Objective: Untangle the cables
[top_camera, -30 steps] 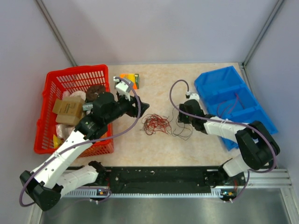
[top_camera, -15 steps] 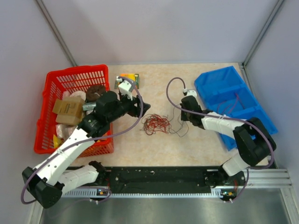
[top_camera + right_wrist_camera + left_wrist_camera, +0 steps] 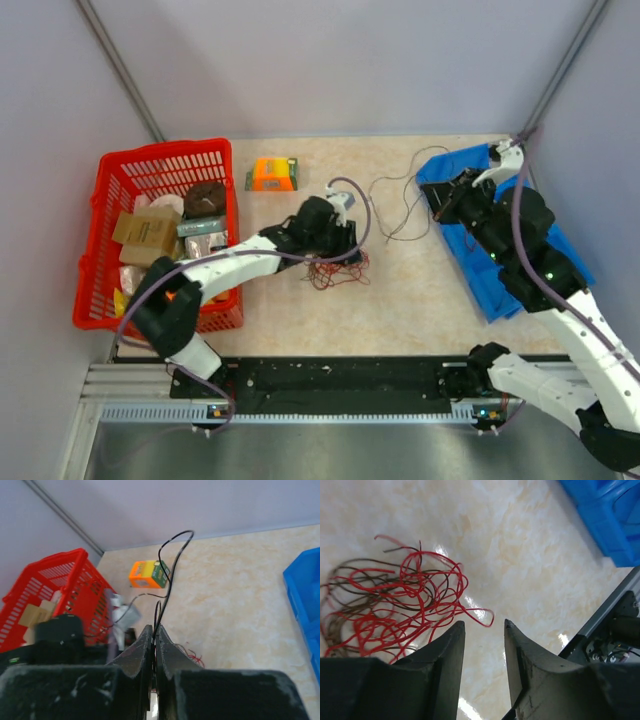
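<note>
The cables are in two parts. A tangle of thin red and brown wires (image 3: pixel 335 268) lies mid-table, seen close up as a wire tangle (image 3: pixel 395 605) in the left wrist view. My left gripper (image 3: pixel 345 250) hangs right over its right edge; the left gripper (image 3: pixel 482 623) is open, with only a red loop just beyond its tips. A thin black cable (image 3: pixel 395 200) stretches from the tangle's side up to my right gripper (image 3: pixel 440 208), raised in front of the blue bin. The right gripper (image 3: pixel 154 628) is shut on this black cable (image 3: pixel 167 575), which rises from between the tips.
A red basket (image 3: pixel 120 170) full of packets stands at the left. A blue bin (image 3: pixel 500 160) sits at the right, under my right arm. An orange and green box (image 3: pixel 272 172) lies at the back, between them.
My right gripper shut on the black cable and rose back and to the right, drawing it out of the tangle. My left arm swung in over the red wires and its jaws narrowed.
</note>
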Controlling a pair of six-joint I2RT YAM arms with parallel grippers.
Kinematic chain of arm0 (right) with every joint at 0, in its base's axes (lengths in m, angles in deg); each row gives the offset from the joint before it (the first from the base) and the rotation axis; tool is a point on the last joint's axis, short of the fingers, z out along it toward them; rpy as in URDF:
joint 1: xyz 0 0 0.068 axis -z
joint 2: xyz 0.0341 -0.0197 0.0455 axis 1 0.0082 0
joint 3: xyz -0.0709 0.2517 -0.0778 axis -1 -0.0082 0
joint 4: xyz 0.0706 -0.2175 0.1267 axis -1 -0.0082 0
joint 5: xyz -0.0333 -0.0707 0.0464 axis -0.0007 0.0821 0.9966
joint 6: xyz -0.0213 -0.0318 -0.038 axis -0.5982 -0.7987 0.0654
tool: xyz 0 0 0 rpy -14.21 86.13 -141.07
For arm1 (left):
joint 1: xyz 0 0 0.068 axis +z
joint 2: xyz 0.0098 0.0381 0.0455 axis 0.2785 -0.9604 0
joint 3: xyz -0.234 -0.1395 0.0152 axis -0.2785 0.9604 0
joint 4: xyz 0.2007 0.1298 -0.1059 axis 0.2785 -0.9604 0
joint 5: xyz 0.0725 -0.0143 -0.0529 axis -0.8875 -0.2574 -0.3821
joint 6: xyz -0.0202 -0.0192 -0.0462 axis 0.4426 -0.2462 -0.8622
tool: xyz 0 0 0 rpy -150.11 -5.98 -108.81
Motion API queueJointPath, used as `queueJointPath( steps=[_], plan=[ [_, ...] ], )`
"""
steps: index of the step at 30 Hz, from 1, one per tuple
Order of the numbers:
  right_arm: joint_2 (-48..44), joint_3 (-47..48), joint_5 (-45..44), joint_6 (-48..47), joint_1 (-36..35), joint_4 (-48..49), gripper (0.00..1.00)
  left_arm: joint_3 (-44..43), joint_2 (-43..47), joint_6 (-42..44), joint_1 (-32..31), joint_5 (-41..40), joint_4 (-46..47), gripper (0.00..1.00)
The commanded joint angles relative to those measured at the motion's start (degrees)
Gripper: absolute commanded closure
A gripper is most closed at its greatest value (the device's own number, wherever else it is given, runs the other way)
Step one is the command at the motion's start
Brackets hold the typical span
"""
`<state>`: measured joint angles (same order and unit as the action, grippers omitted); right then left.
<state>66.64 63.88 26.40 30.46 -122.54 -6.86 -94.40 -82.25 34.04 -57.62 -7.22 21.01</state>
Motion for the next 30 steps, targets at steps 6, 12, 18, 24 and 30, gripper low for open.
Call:
queueJointPath(
  steps=[6,12,18,24,30],
  plan=[
    [-8.5,18.2,-4.2,-0.5,-0.6,-17.4,1.0,2.2,-12.1,-6.1,-0.7,-6.1,3.5,0.58],
    [-5.5,16.6,-36.7,-1.3,-0.6,-32.3,1.0,7.1,1.9,-4.0,-0.6,-6.8,5.7,0.47],
    [0.2,8.0,-37.1,3.7,17.8,-38.2,1.0,0.6,14.2,-1.1,-0.6,-2.4,-1.3,0.33],
    [-0.4,-1.8,-23.1,4.0,39.9,-33.3,1.0,-7.8,22.2,5.2,0.0,-3.4,-7.0,0.27],
    [1.8,-6.2,-21.2,9.7,46.0,-28.9,1.0,-17.0,24.3,11.6,0.1,-4.2,-11.5,0.24]
  ],
)
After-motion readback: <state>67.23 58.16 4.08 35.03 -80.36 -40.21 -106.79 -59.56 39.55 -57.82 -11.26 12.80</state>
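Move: The right hand, already holding the black cable high, has the blue box's near compartment some 26 cm to its right, 3 cm back and 32 cm below. The middle compartment lies about 8 cm ahead and 17 cm to the right, the red tangle 1 cm ahead and 16 cm left, both roughly as far below. From the left hand, the tangle is about 2 cm ahead, 4 cm left, 12 cm down; the orange box is 22 cm ahead and 18 cm left. Keeping its pinch on the black cable, the right hand rises about 10 cm while drawing back, then swings some 27 cm right and sinks towards the near compartment, turning about 60 degrees clockwise and tipping its fingers down. The left hand dips about 11 cm to the tangle, then climbs clear by over 30 cm, opening wider and tilting its fingers up. ##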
